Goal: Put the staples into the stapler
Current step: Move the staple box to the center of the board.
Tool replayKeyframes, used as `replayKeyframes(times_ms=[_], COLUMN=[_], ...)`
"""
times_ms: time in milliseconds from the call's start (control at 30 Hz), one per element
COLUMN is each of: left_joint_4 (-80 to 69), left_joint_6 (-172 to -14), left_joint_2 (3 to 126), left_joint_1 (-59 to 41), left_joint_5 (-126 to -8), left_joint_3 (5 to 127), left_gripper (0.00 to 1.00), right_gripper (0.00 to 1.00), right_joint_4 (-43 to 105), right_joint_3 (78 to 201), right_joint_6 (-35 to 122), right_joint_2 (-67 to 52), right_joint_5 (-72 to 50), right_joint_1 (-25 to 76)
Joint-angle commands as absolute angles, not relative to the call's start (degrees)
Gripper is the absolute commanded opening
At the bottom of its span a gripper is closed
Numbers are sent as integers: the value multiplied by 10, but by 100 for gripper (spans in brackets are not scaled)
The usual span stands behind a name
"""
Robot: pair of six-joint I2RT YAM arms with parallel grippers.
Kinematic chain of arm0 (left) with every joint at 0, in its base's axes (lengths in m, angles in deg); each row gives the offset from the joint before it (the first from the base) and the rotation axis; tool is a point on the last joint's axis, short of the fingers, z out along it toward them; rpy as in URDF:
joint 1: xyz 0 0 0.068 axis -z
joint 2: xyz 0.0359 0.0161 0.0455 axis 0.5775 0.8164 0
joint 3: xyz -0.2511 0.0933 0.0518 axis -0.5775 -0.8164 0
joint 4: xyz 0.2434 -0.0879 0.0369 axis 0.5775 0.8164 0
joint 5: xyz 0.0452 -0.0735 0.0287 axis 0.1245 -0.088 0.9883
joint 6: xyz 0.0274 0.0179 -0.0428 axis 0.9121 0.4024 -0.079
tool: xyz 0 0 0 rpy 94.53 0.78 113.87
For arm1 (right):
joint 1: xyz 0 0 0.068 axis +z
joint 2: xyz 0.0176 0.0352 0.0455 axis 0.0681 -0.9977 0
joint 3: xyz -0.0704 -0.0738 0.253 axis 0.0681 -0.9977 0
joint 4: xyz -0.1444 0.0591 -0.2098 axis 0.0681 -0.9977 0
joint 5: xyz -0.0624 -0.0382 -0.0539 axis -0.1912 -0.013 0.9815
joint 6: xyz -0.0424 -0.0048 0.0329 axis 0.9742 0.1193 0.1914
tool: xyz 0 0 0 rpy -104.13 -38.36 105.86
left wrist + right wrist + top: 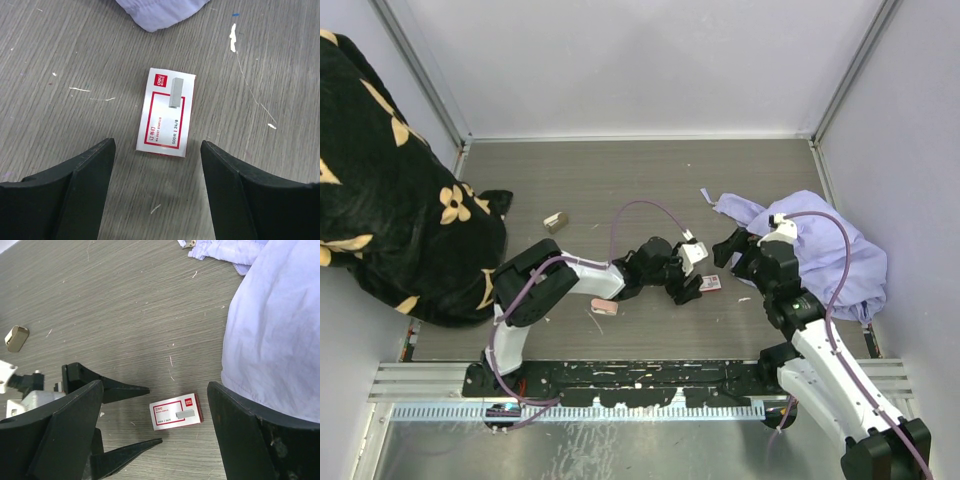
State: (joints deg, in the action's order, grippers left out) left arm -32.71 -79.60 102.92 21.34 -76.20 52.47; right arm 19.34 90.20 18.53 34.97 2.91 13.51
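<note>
The staples [166, 112] are a small flat red-and-white box lying on the grey wood-grain table [620, 180], also seen as a small box [711, 283] from above and in the right wrist view [176, 413]. My left gripper [157, 146] is open and low over the table, its fingertips [149, 388] on either side of the box's near end without touching it. My right gripper [154, 390] hangs open above the box, empty, and shows from above [730, 252] too. The stapler is out of view.
A lilac cloth [830, 250] is bunched at the right, close to the box. A black flowered blanket [390, 200] fills the left side. A beige block [556, 221] and a pinkish block [605, 307] lie on the table on either side of the left arm.
</note>
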Motion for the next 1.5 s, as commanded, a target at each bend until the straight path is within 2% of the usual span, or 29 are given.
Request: replayKeyframes(times_ms=[0, 300, 600, 800, 1100, 1467], left_joint_4=[-319, -265, -247, -254, -332, -259], left_joint_6=[-772, -744, -728, -731, -776, -802], left_joint_2=[1045, 1072, 1082, 1072, 976, 802], left_joint_1=[215, 214, 224, 234, 236, 242], left_joint_5=[-781, -789, -790, -775, -725, -634], left_joint_3=[558, 594, 595, 582, 474, 309], left_gripper=[71, 56, 49, 40, 36, 36], right_gripper=[91, 91, 91, 91, 90, 89], right_joint_4=[215, 209, 209, 209, 223, 262], right_joint_3=[903, 900, 901, 902, 899, 888], right_joint_6=[189, 197, 200, 199, 178, 167], right_joint_2=[365, 372, 367, 364, 335, 266], right_joint_5=[30, 31, 37, 36, -18, -86], right_joint_1=[136, 135, 135, 135, 136, 135])
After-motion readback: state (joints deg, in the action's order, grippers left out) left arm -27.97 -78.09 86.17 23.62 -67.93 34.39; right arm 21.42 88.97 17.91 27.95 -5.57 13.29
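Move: The staple box lies just off the left hand's open fingertips: its middle is some 3 cm to the right, 1 cm ahead and 2 cm below. At about that same level, the pink stapler stands roughly 22 cm to this hand's left and 5 cm back, the middle of the purple cloth about 28 cm right and 11 cm ahead. From the right hand the box is about 4 cm left, 1 cm back and 12 cm below. The left fingers pinch the near end of the staple box between their tips, after easing about 1 cm each down, right and forward around it while closing; then, keeping that grip, the hand takes the box low over the table, about 9 cm left and 5 cm back, speeding up. As it leaves, the right hand, still wide open, sinks about 3 cm and edges left. ##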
